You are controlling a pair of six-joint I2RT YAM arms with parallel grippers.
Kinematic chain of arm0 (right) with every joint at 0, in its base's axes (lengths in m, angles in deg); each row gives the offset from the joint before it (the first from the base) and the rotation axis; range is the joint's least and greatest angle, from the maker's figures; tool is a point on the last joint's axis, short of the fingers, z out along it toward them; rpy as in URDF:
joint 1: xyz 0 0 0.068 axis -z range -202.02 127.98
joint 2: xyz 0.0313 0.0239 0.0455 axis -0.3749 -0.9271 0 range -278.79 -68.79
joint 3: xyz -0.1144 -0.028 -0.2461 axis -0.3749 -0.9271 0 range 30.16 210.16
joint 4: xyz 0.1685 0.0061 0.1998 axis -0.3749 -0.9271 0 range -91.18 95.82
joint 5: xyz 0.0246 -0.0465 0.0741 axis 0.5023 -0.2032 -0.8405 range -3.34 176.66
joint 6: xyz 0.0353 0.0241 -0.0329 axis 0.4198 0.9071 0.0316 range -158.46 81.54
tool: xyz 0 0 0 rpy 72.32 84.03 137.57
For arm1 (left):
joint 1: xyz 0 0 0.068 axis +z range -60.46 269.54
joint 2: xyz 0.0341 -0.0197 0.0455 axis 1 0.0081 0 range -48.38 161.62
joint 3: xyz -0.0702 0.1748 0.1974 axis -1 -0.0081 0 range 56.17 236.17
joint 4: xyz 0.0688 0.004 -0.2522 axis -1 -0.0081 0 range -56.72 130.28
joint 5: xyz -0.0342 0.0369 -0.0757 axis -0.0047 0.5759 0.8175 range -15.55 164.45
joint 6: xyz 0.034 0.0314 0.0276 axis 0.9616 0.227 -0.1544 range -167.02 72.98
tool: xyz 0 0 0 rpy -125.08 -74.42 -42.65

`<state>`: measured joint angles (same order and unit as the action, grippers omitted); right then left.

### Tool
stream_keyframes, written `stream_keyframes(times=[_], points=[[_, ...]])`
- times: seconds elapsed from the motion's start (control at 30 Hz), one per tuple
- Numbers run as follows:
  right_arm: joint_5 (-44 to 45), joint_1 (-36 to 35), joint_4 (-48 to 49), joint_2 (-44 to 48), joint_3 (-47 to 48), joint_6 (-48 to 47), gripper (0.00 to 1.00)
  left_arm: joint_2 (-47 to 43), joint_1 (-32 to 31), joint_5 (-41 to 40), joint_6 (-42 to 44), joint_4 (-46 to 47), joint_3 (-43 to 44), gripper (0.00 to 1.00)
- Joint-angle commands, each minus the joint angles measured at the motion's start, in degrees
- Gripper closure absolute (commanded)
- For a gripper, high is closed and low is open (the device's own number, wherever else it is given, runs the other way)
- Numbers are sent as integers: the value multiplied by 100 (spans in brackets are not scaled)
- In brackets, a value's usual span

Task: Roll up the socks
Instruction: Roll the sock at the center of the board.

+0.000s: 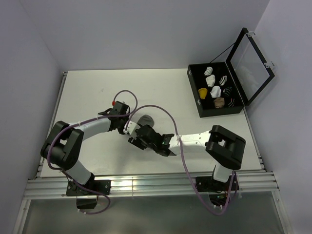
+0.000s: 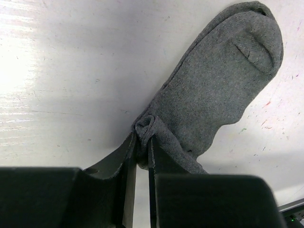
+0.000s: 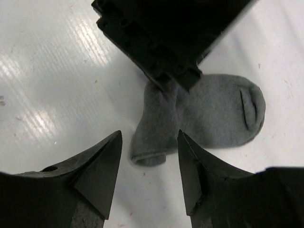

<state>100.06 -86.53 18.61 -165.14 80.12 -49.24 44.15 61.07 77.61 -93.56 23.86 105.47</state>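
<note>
A plain grey sock [image 1: 146,119] lies flat on the white table, toe end away from the arms. My left gripper [image 2: 144,142] is shut on a bunched fold of the sock [image 2: 223,80] at its edge near the cuff. My right gripper [image 3: 149,137] is open, low over the table. The sock's rolled cuff end [image 3: 149,156] lies just ahead of and between its fingertips, untouched. In the right wrist view the left gripper's body [image 3: 166,38] hangs over the sock [image 3: 218,114]. A mustard-yellow sock bundle [image 1: 203,92] sits in the black box.
An open black box [image 1: 195,92] with a clear lid [image 1: 251,63] stands at the table's back right, holding white, striped and tan sock bundles. The two arms meet close together at the table's middle [image 1: 141,131]. Walls enclose the left and back sides.
</note>
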Motion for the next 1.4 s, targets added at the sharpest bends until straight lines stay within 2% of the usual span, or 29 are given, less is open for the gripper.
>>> stream_keyframes(times=[0.0,0.4,0.7,0.73,0.77,0.83,0.87,0.93,0.97,1.03,1.07,1.17,1.27,1.3,1.37], points=[[127,-26,39,-278,392,-196,42,107,17,53,225,-361,89,91],[-75,-26,-242,-876,515,-11,45,169,52,71,251,-370,168,91],[127,17,-673,-1421,691,191,44,125,61,89,374,-396,212,91],[118,44,-673,-1438,700,208,47,125,61,88,383,-397,212,91],[92,53,-682,-1421,683,217,59,107,69,97,392,-397,203,90],[-83,131,-735,-1377,665,287,72,55,70,97,383,-379,185,89],[-154,158,-744,-1351,647,322,84,28,78,80,383,-362,177,85],[-382,272,-822,-1219,638,445,94,-77,78,-17,339,-344,168,79],[-661,316,-857,-1167,647,507,100,-130,78,-87,313,-318,133,72],[-970,473,-1024,-1035,726,691,100,-340,87,-289,199,-282,80,62],[-1311,535,-1086,-1008,752,762,100,-419,87,-289,137,-274,45,48],[-2206,824,-1401,-938,945,1234,100,-753,105,-763,-126,-256,-95,32],[-2982,1202,-1736,-1034,1209,1596,100,-1201,113,-1202,-565,-98,-437,28],[-3585,1300,-1815,-1078,1305,1693,100,-1446,113,-1299,-836,24,-543,28],[-4150,1598,-1807,-1227,1359,1973,100,-1693,113,-1388,-1075,270,-954,27]])
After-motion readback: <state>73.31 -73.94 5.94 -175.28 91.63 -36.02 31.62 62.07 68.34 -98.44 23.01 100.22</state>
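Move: Below the right hand, about 5 cm down, 2 cm ahead and 1 cm to its left, lies the near end of the grey sock's rolled edge. The roll's far end, still pinched by the left fingers, is some 6 cm ahead, 7 cm left and 5 cm below. The sock's flat end lies about 12 cm ahead, 1 cm right and 6 cm down. From the left hand, at its height, the near end is roughly 4 cm back and 6 cm right. Sinking about 5 cm with open fingers, the right hand eases slightly forward and left, shuts on the near end of the sock's roll and keeps it pinched while its fingers tilt some 30 degrees more steeply down. The left hand keeps its pinch until then, opens, and backs off up and to its left from the far end. ##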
